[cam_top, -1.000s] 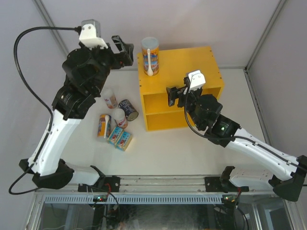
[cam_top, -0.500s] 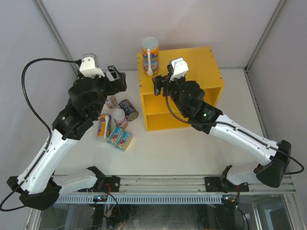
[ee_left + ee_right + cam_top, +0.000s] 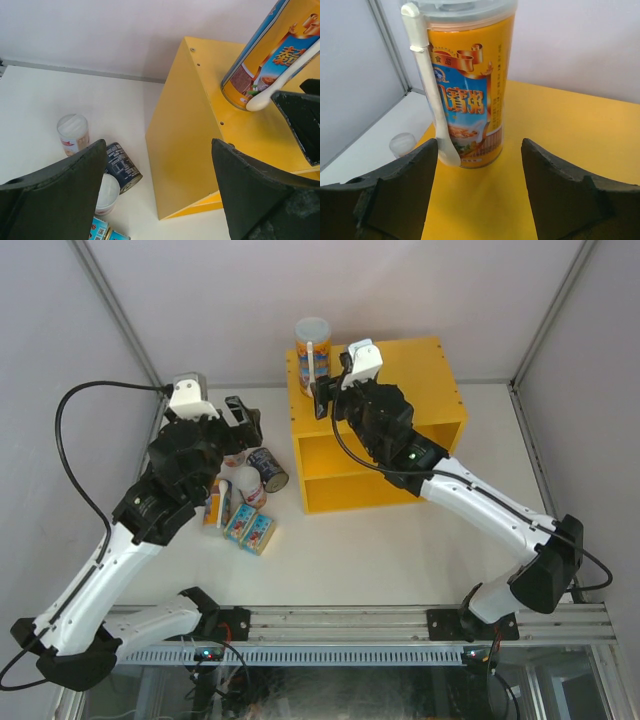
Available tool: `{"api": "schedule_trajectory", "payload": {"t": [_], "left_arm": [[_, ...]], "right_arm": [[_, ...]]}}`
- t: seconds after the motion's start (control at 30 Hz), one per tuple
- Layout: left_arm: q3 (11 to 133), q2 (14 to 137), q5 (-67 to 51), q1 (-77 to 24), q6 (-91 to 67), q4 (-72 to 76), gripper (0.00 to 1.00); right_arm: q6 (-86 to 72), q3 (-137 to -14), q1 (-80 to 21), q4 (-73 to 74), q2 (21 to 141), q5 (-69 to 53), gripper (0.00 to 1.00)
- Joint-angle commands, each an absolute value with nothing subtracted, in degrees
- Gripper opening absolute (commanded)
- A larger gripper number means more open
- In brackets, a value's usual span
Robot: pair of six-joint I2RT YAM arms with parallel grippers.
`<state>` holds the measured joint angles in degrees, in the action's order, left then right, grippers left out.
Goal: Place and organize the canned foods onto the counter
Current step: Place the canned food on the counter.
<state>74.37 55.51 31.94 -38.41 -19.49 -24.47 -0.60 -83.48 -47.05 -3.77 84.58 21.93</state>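
A tall orange-blue tube (image 3: 312,353) with a white spoon on its side stands on the back left corner of the yellow counter (image 3: 400,375). My right gripper (image 3: 327,398) hovers open just in front of it; in the right wrist view the tube (image 3: 465,85) stands just beyond the gripper (image 3: 479,147), not between the fingers. My left gripper (image 3: 245,425) hangs open and empty over the table left of the counter (image 3: 195,125). Below the left gripper (image 3: 157,150) are an upright white-pink tube (image 3: 73,133), a dark can (image 3: 120,166) on its side and another white-lidded tube (image 3: 106,192).
An orange-blue tube (image 3: 216,502) lies on the table, with two flat blue tins (image 3: 250,528) in front of it. The counter's open front shows one inner shelf (image 3: 350,476). White walls close in the back and both sides.
My right arm has swung from the counter's front up over its top, towards the tall tube, its jaws narrowing slightly. My left arm has dropped lower and nearer the cans on the table.
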Motion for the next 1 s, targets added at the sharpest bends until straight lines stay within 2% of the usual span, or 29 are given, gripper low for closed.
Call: {"api": "schedule_trajectory", "payload": {"t": [0.0, 0.97], "left_arm": [[73.0, 54.9, 32.1, -38.7, -19.4, -21.1, 0.89], [71.7, 56.9, 32.2, -38.3, -17.5, -19.5, 0.89]], "right_arm": [[-1.9, -87.0, -45.9, -5.8, 85.8, 19.4, 0.67], [-3.4, -93.4, -39.2, -5.3, 94.3, 10.2, 0.66]]}}
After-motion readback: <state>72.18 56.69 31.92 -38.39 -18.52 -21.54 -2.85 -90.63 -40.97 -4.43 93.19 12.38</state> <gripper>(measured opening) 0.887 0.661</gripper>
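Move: The canned food with the spoon stands upright on the yellow shelf's top, about 5 cm ahead and 2 cm left of the right hand, its middle 3 cm higher. The middle of the shelf top lies some 7 cm to that hand's right, 1 cm ahead and 4 cm below; the dark can is on the table some 12 cm left, 3 cm back and 35 cm lower. From the left hand, the canned food lies about 9 cm ahead, 14 cm right and 2 cm higher. The right hand advances about 5 cm, fingers staying parted, their tips meeting the can's lower sides and pushing it forward. ##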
